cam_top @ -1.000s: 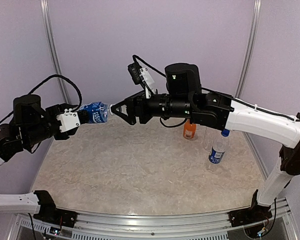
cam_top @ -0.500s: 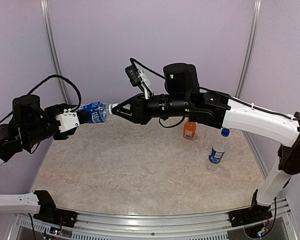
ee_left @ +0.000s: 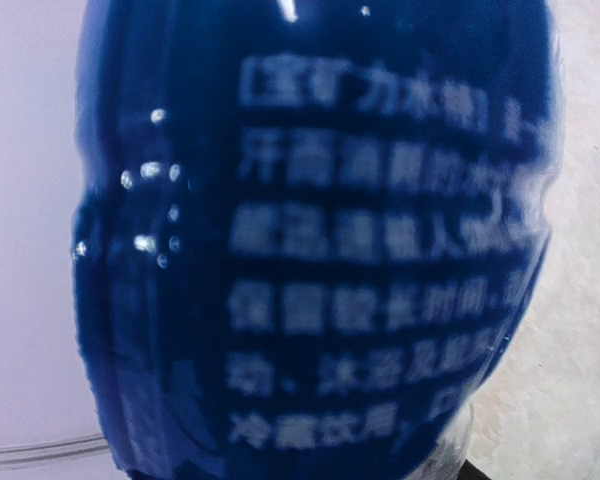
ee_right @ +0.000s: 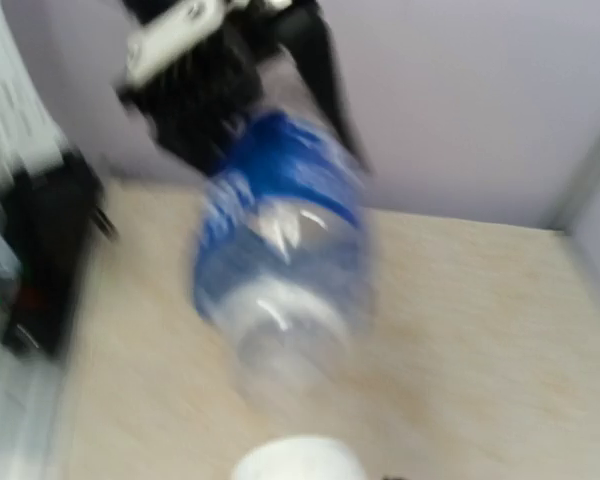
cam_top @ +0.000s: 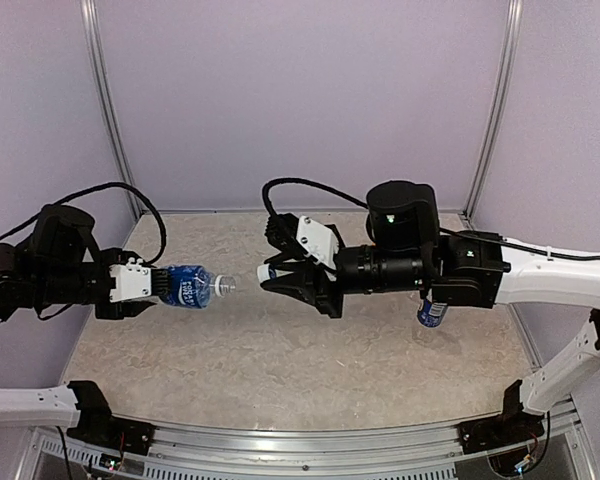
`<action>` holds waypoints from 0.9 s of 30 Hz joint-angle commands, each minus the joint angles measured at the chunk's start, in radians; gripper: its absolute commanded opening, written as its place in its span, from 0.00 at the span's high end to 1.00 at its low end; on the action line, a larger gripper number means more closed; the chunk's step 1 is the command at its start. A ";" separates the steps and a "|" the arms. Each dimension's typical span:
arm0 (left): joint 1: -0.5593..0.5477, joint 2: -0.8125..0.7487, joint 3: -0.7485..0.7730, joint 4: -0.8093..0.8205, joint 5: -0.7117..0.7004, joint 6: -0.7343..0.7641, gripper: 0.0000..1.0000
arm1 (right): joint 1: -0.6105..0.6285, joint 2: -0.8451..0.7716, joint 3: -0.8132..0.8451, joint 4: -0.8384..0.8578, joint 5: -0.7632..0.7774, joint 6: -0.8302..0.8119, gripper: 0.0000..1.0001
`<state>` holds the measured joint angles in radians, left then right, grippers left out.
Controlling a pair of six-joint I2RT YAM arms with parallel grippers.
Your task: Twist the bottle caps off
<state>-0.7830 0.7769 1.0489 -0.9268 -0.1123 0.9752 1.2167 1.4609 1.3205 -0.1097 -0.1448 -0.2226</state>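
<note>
My left gripper (cam_top: 163, 285) is shut on a clear bottle with a blue label (cam_top: 187, 286) and holds it level above the table, neck pointing right. The neck (cam_top: 223, 285) shows no cap. In the left wrist view the blue label (ee_left: 320, 250) fills the frame and hides the fingers. My right gripper (cam_top: 270, 275) is a short gap to the right of the neck and is shut on a small white cap (cam_top: 265, 271). The cap also shows at the bottom edge of the right wrist view (ee_right: 300, 462), with the blurred bottle (ee_right: 280, 250) beyond it. The orange and unlabelled bottles are hidden.
A second blue-labelled bottle (cam_top: 429, 314) stands on the table at the right, mostly hidden behind my right arm (cam_top: 450, 275). The marbled tabletop (cam_top: 280, 360) is walled by purple panels at the back and sides.
Both arms have come down and toward the near side. The right gripper, which was on the bottle's mouth, has drawn back to the right with the white cap, leaving a gap.
</note>
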 commanded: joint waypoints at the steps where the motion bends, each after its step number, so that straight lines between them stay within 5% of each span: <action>1: 0.011 0.004 0.017 -0.324 0.072 -0.084 0.69 | -0.008 -0.144 -0.084 -0.001 0.162 -0.332 1.00; 7: 0.021 -0.009 -0.024 -0.278 0.077 -0.112 0.70 | -0.002 -0.179 -0.112 -0.017 0.315 -0.326 1.00; 13: 0.086 -0.017 0.004 -0.046 0.074 -0.300 0.69 | -0.037 0.122 0.157 -0.344 0.627 0.080 1.00; 16: 0.143 -0.015 0.079 -0.004 0.155 -0.502 0.69 | -0.088 0.291 0.311 -0.538 0.546 0.300 1.00; 21: 0.244 -0.023 0.229 -0.048 0.453 -0.745 0.68 | -0.129 0.518 0.475 -0.672 0.393 0.443 1.00; 27: 0.290 -0.041 0.291 -0.049 0.568 -0.801 0.66 | -0.134 0.742 0.637 -0.869 0.359 0.480 1.00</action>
<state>-0.5102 0.7425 1.3148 -0.9775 0.3206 0.2726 1.0782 2.1162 1.8732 -0.7757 0.2665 0.1730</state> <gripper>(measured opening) 0.507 0.240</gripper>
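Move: The right hand already pinches the white cap, clear of the bottle; the bare table spot it is heading for lies about 15 cm ahead, 1 cm to its right and some 32 cm below. From that hand the open bottle mouth is about 8 cm to the left, level ahead and 4 cm below, and the blue-capped bottle stands 20 cm ahead, 32 cm right. From the left hand, which holds the open bottle, the cap is some 20 cm to the right, level ahead, 5 cm higher. Keeping its pinch on the cap, the right hand first draws away from the bottle mouth, nearly 6 cm right and up a little, then comes partway back left as it swings forward and sweeps steeply down to some 20 cm below its start, fingers turning from pointing left to pointing mostly down at bare table. The left hand keeps its grip on the bottle, dips back and down about 5 cm, then rises to roughly 11 cm above its start while rolling its right side up some 45 degrees to bring the bottle mouth uppermost. ##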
